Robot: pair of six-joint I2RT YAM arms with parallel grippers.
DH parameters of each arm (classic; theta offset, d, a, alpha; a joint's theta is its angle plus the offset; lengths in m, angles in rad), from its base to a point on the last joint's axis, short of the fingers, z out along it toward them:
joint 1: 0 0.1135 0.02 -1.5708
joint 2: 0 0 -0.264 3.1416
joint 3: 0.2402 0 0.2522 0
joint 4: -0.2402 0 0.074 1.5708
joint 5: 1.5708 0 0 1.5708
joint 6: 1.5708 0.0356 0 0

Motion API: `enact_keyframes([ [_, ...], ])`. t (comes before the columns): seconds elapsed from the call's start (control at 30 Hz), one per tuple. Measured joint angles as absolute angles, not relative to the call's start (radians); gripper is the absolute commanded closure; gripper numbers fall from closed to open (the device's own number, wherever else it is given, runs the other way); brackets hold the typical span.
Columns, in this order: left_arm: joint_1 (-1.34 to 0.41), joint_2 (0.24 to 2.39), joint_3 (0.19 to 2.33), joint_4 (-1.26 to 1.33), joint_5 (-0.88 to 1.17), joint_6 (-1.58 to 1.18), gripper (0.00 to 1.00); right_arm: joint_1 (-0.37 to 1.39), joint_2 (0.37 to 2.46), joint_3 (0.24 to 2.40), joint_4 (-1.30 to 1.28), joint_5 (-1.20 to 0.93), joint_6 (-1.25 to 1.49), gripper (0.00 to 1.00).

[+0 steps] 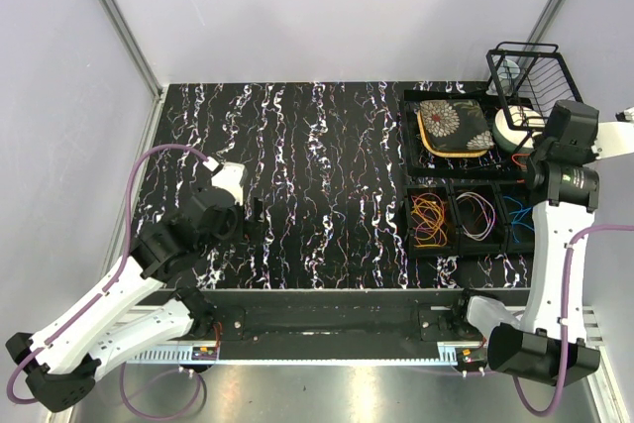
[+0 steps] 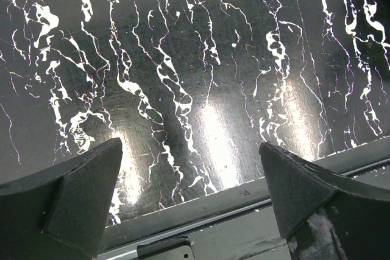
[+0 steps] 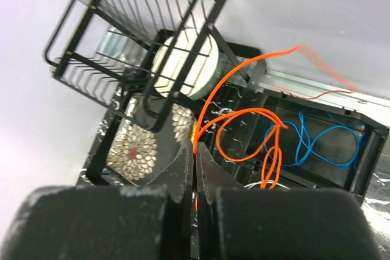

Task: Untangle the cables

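My right gripper (image 3: 195,149) is shut on an orange cable (image 3: 244,129) that rises from its tips and hangs in loops over the black bins. Under those loops a blue cable (image 3: 323,141) lies in its bin (image 3: 365,150). A thin red strand (image 3: 326,94) runs off to the right. In the top view, an orange coil (image 1: 429,220), a pale purple coil (image 1: 475,215) and the blue cable (image 1: 516,213) each lie in a small bin. My left gripper (image 2: 192,175) is open over bare tabletop near the front edge, holding nothing; it also shows at the left of the table (image 1: 256,220).
A black wire rack (image 1: 530,76) stands at the back right with a white round object (image 1: 515,126) beside it. A floral pad (image 1: 454,126) lies in a black tray (image 1: 411,146) behind the bins. A metal rail (image 2: 256,211) runs along the table's near edge.
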State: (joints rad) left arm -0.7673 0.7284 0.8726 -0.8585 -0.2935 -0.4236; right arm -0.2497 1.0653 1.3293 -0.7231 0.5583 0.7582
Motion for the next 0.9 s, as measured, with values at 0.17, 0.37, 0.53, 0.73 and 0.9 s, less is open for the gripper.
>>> enact_keyframes([
  [0.17,-0.767,0.728,0.873,-0.859,-0.294,-0.423,0.01,-0.250,1.055,1.358,-0.722,0.535,0.735,1.00],
  [0.37,-0.767,0.728,0.872,-0.859,-0.294,-0.423,0.01,-0.250,1.052,1.405,-0.720,0.528,0.713,1.00],
  [0.53,-0.767,0.728,0.872,-0.859,-0.294,-0.423,0.01,-0.250,1.036,1.363,-0.710,0.510,0.721,1.00],
  [0.73,-0.767,0.728,0.872,-0.859,-0.294,-0.423,0.01,-0.250,1.024,1.180,-0.670,0.492,0.753,1.00],
  [0.9,-0.767,0.729,0.863,-0.854,-0.294,-0.424,0.01,-0.250,1.050,1.053,-0.646,0.480,0.773,1.00],
])
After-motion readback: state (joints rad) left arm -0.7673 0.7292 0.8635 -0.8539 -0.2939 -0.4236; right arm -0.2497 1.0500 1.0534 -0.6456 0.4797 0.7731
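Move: The right hand grips the orange cable's end high over the bins; the blue cable's compartment lies about 30 cm below, some 3 cm back and 2 cm left. At similar depth, the white cable is roughly 3 cm back and 12 left, the yellow-orange cables 4 back and 23 left, the patterned cushion 17 ahead and 14 left. From the idle left hand, the blue cable's compartment is about 63 cm right, 7 ahead and 17 below. Still pinching the orange cable, the right hand rises 3–4 cm, then lowers it about 12 towards the blue cable's compartment. ##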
